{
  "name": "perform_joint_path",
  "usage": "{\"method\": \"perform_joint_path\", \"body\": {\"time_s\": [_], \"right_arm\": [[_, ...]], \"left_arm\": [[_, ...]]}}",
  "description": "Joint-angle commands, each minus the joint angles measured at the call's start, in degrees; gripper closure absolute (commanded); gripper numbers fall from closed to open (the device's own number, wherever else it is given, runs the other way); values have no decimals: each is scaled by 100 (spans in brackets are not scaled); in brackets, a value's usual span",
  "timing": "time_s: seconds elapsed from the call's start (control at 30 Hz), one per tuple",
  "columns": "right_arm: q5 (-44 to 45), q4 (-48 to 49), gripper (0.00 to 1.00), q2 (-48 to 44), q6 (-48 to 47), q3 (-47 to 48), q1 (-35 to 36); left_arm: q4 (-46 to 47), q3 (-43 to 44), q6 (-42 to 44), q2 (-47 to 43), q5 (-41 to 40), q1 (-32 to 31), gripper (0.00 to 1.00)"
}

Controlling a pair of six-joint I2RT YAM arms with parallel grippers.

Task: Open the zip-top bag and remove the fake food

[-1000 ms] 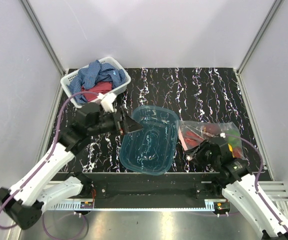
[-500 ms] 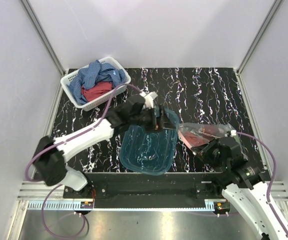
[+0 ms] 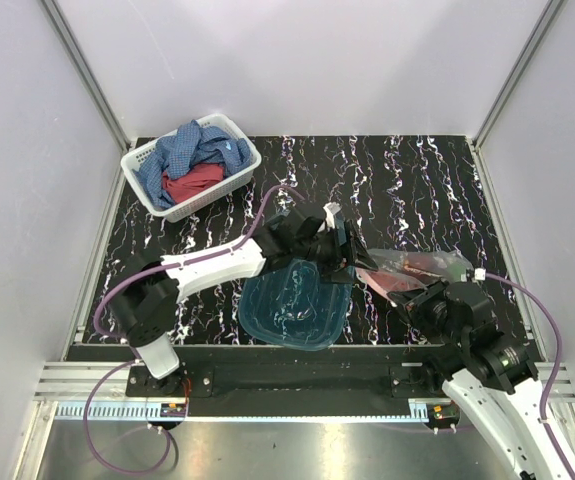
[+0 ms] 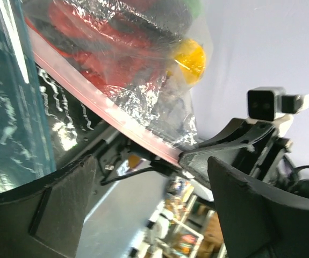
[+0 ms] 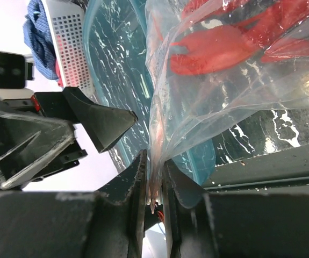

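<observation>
The zip-top bag (image 3: 422, 265) is a clear crinkly pouch lying right of centre, its pinkish-red zip strip (image 4: 98, 97) along the mouth. Inside it is the fake food: a red lobster (image 5: 218, 45), a yellow fruit (image 4: 189, 59) and a bit of green. My right gripper (image 5: 154, 164) is shut on the bag's near corner at the zip strip, and the pinched plastic stands up between its fingers. My left gripper (image 4: 154, 207) is open, reaching across the tub. Its fingertips (image 3: 359, 262) are close to the mouth edge of the bag, with nothing between them.
A teal translucent tub (image 3: 292, 300) lies under the left arm's forearm, just left of the bag. A white basket (image 3: 229, 130) with blue and red cloths stands at the back left. The table's near edge (image 3: 297, 350) runs just in front of the tub and bag.
My left arm swung from the left side across the tub to the bag's mouth. My right gripper closed on the bag's corner and raised it slightly.
</observation>
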Motion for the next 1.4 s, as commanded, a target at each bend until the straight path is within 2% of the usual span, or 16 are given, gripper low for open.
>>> {"method": "perform_joint_path", "body": {"time_s": [0.0,0.1,0.33,0.4,0.5,0.67,0.73,0.77,0.83,0.97,1.1,1.37], "right_arm": [[250,114,78,-199,257,261,1],[267,97,78,-331,275,191,1],[276,97,78,-568,371,85,1],[276,88,78,-569,354,94,1],[232,61,78,-612,380,76,2],[267,-35,71,-560,187,216,10],[302,-123,65,-499,73,339,1],[329,-262,62,-446,47,383,1],[460,-473,52,-393,72,558,1],[697,-1185,43,-427,397,744,1],[935,-1485,36,-717,932,657,1],[646,-1363,39,-1315,1795,156,1]], "left_arm": [[315,58,-789,299,261,-82,22],[472,84,-1167,572,472,-125,32],[717,5,-1801,661,279,-196,34],[964,188,-1942,923,340,-205,36],[773,777,-1759,1266,455,-222,40],[737,1007,-1679,1408,578,-231,74],[553,1182,-1381,1400,543,-231,81],[282,1270,-1249,1391,525,-222,91],[209,1420,-1038,1408,560,-222,99],[253,1446,-923,1408,665,-214,100],[341,1499,-923,1373,823,-205,100],[447,1455,-1081,1154,903,-205,100]]}}
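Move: The stretch of the bag's pink mouth strip that the open left hand goes for lies about 6 cm to its right, level with it fore and aft, some 4 cm below. The red lobster in the bag is about 12 cm to the left hand's right and 9 cm down; the teal tray's middle is 13 cm to its left, 3 cm back, 11 cm down. From the right hand, already pinching the strip's near corner, that stretch is about 5 cm ahead, 3 cm left, slightly lower. The left hand sinks about 4 cm with its fingers open, rolling some 15 degrees, then reaches about 4 cm farther right onto the bag's mouth strip and shuts fully on it, pinching it just ahead of the right hand's hold and lifting a couple of centimetres. The right hand keeps the near corner pinched while rising about 1 cm, then opens as the left closes, lets go of the corner and draws back and to the right, about 3 cm each way, turning slightly clockwise. ##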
